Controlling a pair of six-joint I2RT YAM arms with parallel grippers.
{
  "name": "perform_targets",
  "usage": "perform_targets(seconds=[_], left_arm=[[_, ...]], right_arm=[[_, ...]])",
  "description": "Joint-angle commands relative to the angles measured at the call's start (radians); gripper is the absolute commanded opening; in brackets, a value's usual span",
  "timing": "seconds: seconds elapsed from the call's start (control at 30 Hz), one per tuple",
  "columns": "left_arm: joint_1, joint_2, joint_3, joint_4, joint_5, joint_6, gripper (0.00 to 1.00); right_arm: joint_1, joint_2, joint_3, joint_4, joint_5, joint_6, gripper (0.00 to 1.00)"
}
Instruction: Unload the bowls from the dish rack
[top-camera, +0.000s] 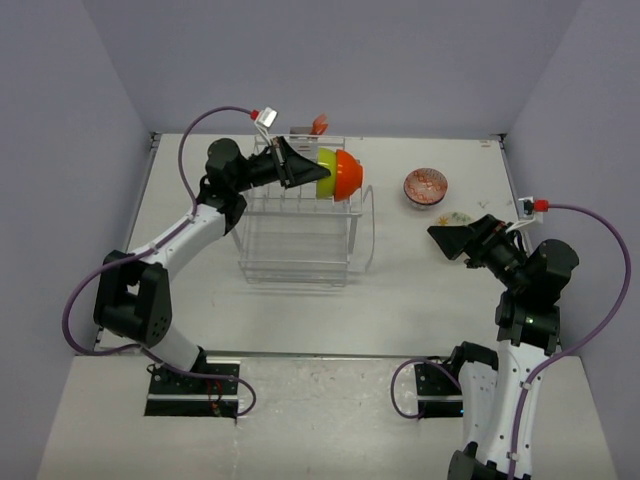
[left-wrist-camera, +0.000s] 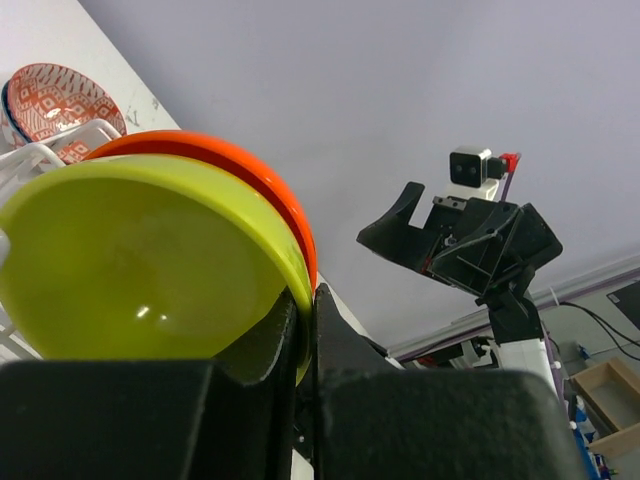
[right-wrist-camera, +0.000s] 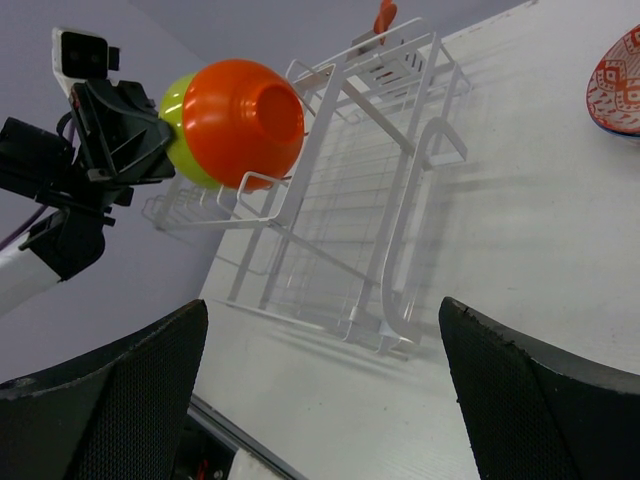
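The white wire dish rack (top-camera: 298, 235) stands left of the table's middle. On its top tier a lime green bowl (top-camera: 324, 172) and an orange bowl (top-camera: 348, 173) stand on edge, close together. My left gripper (top-camera: 300, 166) is shut on the lime bowl's rim (left-wrist-camera: 292, 275), one finger inside the bowl and one outside, next to the orange bowl (left-wrist-camera: 250, 170). My right gripper (top-camera: 446, 241) hovers open over the table at the right, nothing between its fingers (right-wrist-camera: 322, 312). On the table lie a red-zigzag bowl (top-camera: 426, 187) and a pale floral plate (top-camera: 461, 218), the latter partly hidden.
An orange-red item (top-camera: 319, 124) sticks up at the rack's back edge. Grey walls close in the table on three sides. The rack (right-wrist-camera: 370, 180) has a wire handle loop facing my right gripper.
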Motion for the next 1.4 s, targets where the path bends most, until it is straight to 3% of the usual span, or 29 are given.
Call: perform_targets(seconds=[0.0,0.47,0.7,0.8,0.9,0.93,0.97,1.07,1.13,1.17,1.23,1.27,1.3,1.37], left_arm=[[0.004,-0.038,0.014,0.002,-0.038,0.036,0.00],[0.004,-0.174,0.005,-0.043,-0.145,0.074,0.00],[0.004,-0.272,-0.006,-0.144,-0.273,0.136,0.00],[-0.001,-0.295,0.029,-0.184,-0.276,0.215,0.00],[-0.051,-0.331,0.110,-0.305,-0.289,0.431,0.00],[-0.083,-0.342,0.142,-0.366,-0.320,0.623,0.00],[-0.178,-0.362,0.204,-0.499,-0.364,0.733,0.00],[-0.387,-0.393,0.265,-0.688,-0.561,1.045,0.00],[-0.523,-0.402,0.285,-0.764,-0.606,1.207,0.00],[-0.566,-0.407,0.292,-0.832,-0.625,1.255,0.00],[-0.707,-0.405,0.299,-0.896,-0.713,1.364,0.00],[-0.749,-0.393,0.304,-0.949,-0.750,1.390,0.00],[-0.787,-0.381,0.318,-0.980,-0.811,1.421,0.00],[-0.879,-0.335,0.334,-1.063,-0.859,1.437,0.00]], right_arm=[[0.006,-0.003,0.004,0.003,0.000,-0.015,0.97],[0.006,-0.003,0.011,-0.001,0.003,-0.022,0.97],[0.004,-0.002,0.018,-0.003,0.001,-0.023,0.97],[0.006,0.003,0.030,0.000,-0.013,-0.017,0.99],[0.006,0.006,0.027,0.074,-0.121,0.061,0.99],[0.004,0.006,0.016,0.120,-0.163,0.116,0.99],[0.004,0.006,-0.001,0.261,-0.203,0.249,0.99],[0.006,-0.002,0.003,0.401,-0.280,0.368,0.99],[0.006,-0.010,0.091,0.268,-0.225,0.284,0.99],[0.004,-0.016,0.149,0.090,-0.190,0.159,0.99],[0.004,-0.019,0.306,-0.065,-0.059,0.045,0.99],[0.007,-0.008,0.361,-0.204,-0.010,-0.051,0.99],[0.013,0.004,0.455,-0.266,0.086,-0.089,0.98],[0.053,0.053,0.519,-0.386,0.134,-0.170,0.96]])
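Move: The left fingers already pinch the rim of the green bowl, still in the rack; the waiting open right gripper lies about 12 cm back, 22 cm right and 3 cm lower. The orange bowl is nested some 5 cm right, 4 cm ahead and 6 cm below; the red bowl stack is roughly 17 cm ahead, 28 cm right, 28 cm below. From the right hand, the green bowl is about 16 cm ahead, 22 cm left and 2 cm below. Keeping its pinch on the green bowl's rim, the left hand first lifts about 7 cm with a little drift to the left, then sweeps back some 20 cm and to the right towards the right gripper, rolling about 65 degrees around its fingers so that the forward side swings up. Late on, the right hand, open and empty, rises some 12 cm and draws back slightly. ##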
